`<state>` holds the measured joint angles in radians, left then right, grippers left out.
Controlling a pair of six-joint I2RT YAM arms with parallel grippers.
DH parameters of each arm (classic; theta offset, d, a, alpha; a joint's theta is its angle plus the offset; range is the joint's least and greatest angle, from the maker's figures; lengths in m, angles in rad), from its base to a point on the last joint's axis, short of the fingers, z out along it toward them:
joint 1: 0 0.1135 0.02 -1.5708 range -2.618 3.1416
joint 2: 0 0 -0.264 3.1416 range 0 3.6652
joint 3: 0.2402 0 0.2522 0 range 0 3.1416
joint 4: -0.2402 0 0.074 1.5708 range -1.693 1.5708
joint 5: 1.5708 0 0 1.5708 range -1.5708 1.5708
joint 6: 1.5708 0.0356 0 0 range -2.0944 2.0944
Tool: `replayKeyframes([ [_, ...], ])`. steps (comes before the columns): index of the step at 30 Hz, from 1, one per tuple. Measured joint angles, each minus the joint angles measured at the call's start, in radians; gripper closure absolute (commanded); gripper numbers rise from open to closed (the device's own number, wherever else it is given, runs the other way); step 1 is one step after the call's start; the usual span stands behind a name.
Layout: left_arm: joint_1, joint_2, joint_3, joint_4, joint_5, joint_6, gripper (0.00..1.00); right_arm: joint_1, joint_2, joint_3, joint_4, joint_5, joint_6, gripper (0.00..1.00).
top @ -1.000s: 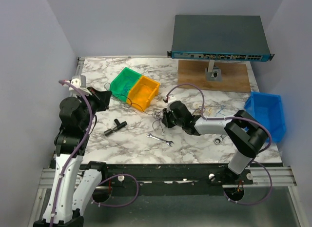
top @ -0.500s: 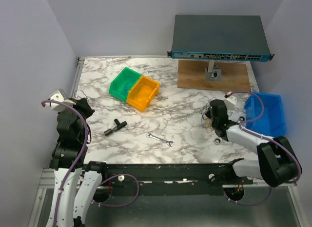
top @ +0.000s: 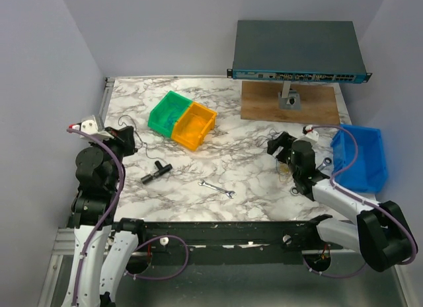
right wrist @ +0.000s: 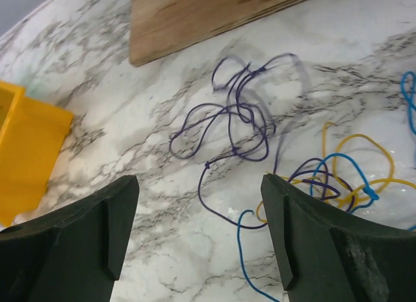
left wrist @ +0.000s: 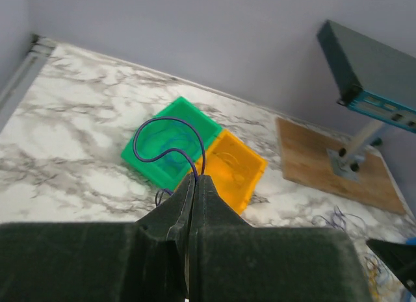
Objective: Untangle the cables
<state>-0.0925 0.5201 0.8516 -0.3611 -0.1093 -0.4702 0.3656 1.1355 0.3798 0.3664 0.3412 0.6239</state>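
The cables point(right wrist: 242, 123) lie on the marble in the right wrist view: a knotted purple bunch, with yellow and blue loops point(right wrist: 354, 172) to its right. My right gripper point(right wrist: 198, 208) hangs open over them, with nothing between its fingers. Seen from above, that gripper point(top: 281, 146) is at the table's right, near the blue bin. My left gripper point(left wrist: 195, 178) is shut on one thin purple cable point(left wrist: 162, 123), which rises in a loop from its fingertips. From above, the left gripper point(top: 129, 139) sits at the table's left side.
A green bin point(top: 169, 111) and an orange bin point(top: 195, 125) stand joined at the back centre. A blue bin point(top: 360, 158) is at the right edge. A black T-shaped part point(top: 156, 170) and a wrench point(top: 217, 188) lie in front. A network switch point(top: 297, 49) stands over a wooden board point(top: 291, 103).
The right arm swung from the table's centre to the right, then its gripper opened above the cables. The left arm pulled back left with its purple cable and shifted a little.
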Motion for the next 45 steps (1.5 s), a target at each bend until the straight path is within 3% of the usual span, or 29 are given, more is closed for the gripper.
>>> replayKeyframes([
  [5, 0.000, 0.017, -0.035, 0.108, 0.257, 0.015, 1.00, 0.000, -0.048, -0.051, 0.101, -0.177, -0.061, 0.15],
  [8, -0.015, 0.093, -0.038, 0.166, 0.430, 0.010, 1.00, 0.001, -0.071, -0.081, 0.187, -0.303, -0.084, 0.15],
  [11, -0.068, 0.193, -0.016, 0.164, 0.513, 0.010, 1.00, 0.002, -0.073, -0.098, 0.264, -0.417, -0.094, 0.16],
  [20, -0.330, 0.346, 0.022, 0.128, 0.481, -0.035, 1.00, 0.018, -0.018, -0.115, 0.471, -0.698, -0.093, 0.16],
  [27, -0.468, 0.481, 0.026, 0.180, 0.462, -0.060, 1.00, 0.120, 0.011, -0.117, 0.549, -0.829, -0.132, 0.17],
  [34, -0.596, 0.682, 0.157, 0.132, 0.515, -0.003, 1.00, 0.240, 0.011, -0.110, 0.525, -0.832, -0.224, 0.20],
  [45, -0.723, 0.782, 0.282, 0.078, 0.559, 0.075, 1.00, 0.269, -0.043, -0.106, 0.465, -0.714, -0.295, 0.26],
])
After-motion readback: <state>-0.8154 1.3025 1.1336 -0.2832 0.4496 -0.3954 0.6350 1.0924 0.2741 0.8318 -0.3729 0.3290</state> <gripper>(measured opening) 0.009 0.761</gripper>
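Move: My left hand already pinches the purple cable high up; the open right gripper it goes to is about 53 cm to its right, 8 ahead and 23 lower. On that side the orange box lies 25 cm ahead, 15 right, and the wrench 3 back, 25 right, both over 30 cm down. From my right hand that held cable is some 53 cm left, 8 back and 23 up; the wrench is 28 left, 11 back, and the purple tangle 10 ahead, 4 left, both about 11 below. I swing my left hand some 32 cm to the right with the purple cable still pinched, sinking about 8 cm and easing back a little late on, while the wrist turns about 70 degrees clockwise until its fingers point right and downward. My right hand comes to meet it, left about 17 cm, back and up, turning some 60 degrees counter-clockwise and levelling out, jaws kept open around the cable's loops; contact there can't be seen. ##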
